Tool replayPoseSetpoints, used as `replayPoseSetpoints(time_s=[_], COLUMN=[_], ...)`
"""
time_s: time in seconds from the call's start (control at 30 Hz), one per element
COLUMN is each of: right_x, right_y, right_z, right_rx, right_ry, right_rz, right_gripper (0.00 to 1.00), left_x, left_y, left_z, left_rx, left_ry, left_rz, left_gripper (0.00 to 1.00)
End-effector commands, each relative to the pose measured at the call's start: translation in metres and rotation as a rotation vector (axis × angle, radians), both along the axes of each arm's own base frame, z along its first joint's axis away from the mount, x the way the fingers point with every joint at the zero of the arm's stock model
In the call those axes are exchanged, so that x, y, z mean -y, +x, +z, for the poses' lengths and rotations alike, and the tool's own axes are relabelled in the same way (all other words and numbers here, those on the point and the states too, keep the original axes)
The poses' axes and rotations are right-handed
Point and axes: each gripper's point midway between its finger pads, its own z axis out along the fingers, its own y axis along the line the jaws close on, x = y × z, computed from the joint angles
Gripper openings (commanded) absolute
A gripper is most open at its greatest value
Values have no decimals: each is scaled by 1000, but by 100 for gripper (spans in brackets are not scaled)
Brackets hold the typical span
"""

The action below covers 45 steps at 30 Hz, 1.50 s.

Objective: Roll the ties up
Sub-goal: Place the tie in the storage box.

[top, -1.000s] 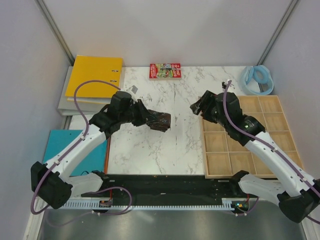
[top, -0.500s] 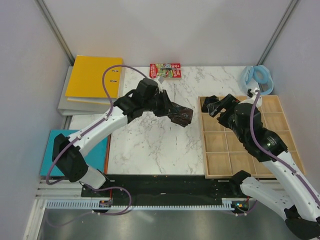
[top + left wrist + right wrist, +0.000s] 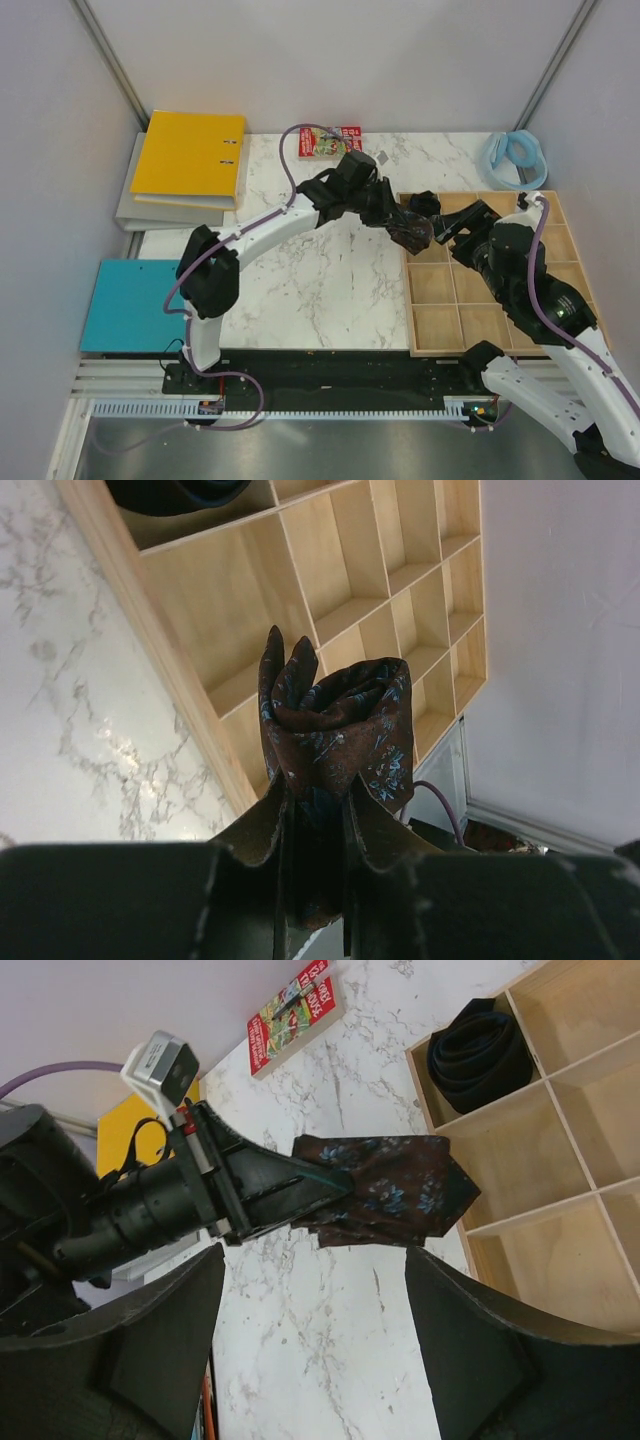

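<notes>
A dark brown tie with blue flecks, rolled into a coil (image 3: 340, 720), is pinched in my left gripper (image 3: 318, 790), which is shut on it. In the top view the coil (image 3: 412, 233) hangs over the left edge of the wooden compartment tray (image 3: 410, 300). A second dark rolled tie (image 3: 480, 1053) lies in the tray's far left compartment. My right gripper (image 3: 315, 1260) stands open and empty just right of the held coil (image 3: 390, 1195), its fingers (image 3: 470, 1350) spread wide above the tray.
A yellow binder (image 3: 190, 155) on a grey one lies far left, with a teal folder (image 3: 130, 305) nearer. A red book (image 3: 330, 142) sits at the back edge. A pale blue looped band (image 3: 517, 157) is beyond the tray. Grey walls close in both sides.
My left arm has carried the rolled tie rightward from the table's middle to the tray's left edge. The right arm has pulled back over the tray, its jaws slightly wider.
</notes>
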Motion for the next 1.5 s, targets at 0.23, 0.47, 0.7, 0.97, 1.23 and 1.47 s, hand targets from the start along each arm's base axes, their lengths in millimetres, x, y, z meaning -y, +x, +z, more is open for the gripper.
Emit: replayPoseSetpoints(time_s=[0.23,0.47,0.7,0.97,1.23,1.47], right_x=[11,13,10,9,3,0], right_y=[-8,-11,-10,-9,-5,-3], right_z=[-10,-15,-22,-26,-31,-34], right_rx=[-20,-28,-47,-54,-67,-76], right_ry=[-29,-34,-42,-48,-39,-38], right_rz=[-25,-25,-14,-14,1,9], right_gripper=[81,82,82,82,82,82], left_x=[69,84,81,65,71,74], left_y=[24,40,43,41,25,14], left_z=[-19,-63,-107,-137,-152,-132], left_rx=[-34,-77,-90,-45,-45,15], left_ry=[-96,-56,70,223,259,255], left_rz=[-30,16,100,140,69,24], left_gripper=[2,2,2,2,8,57])
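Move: The left hand already holds the rolled patterned tie. The empty box compartment it is meant for, second from the far end in the leftmost column, lies about 10 cm to the right, 2 cm ahead and 17 cm below. The rolled black tie sits in the compartment some 9 cm farther out than that one; an empty compartment is 9 cm nearer the base. From the open right hand the target is roughly 10 cm ahead, 5 cm left and 27 cm below. Rightward and down at first, then almost straight down, the left hand lowers the held tie some 14 cm into the compartment in front of the black tie, going about 7 cm right overall and slightly forward. Its fingertips tip roughly 10 degrees more steeply down, and only at the very end do its fingers start to open around the roll. The empty, open right hand sinks about 3 cm. ##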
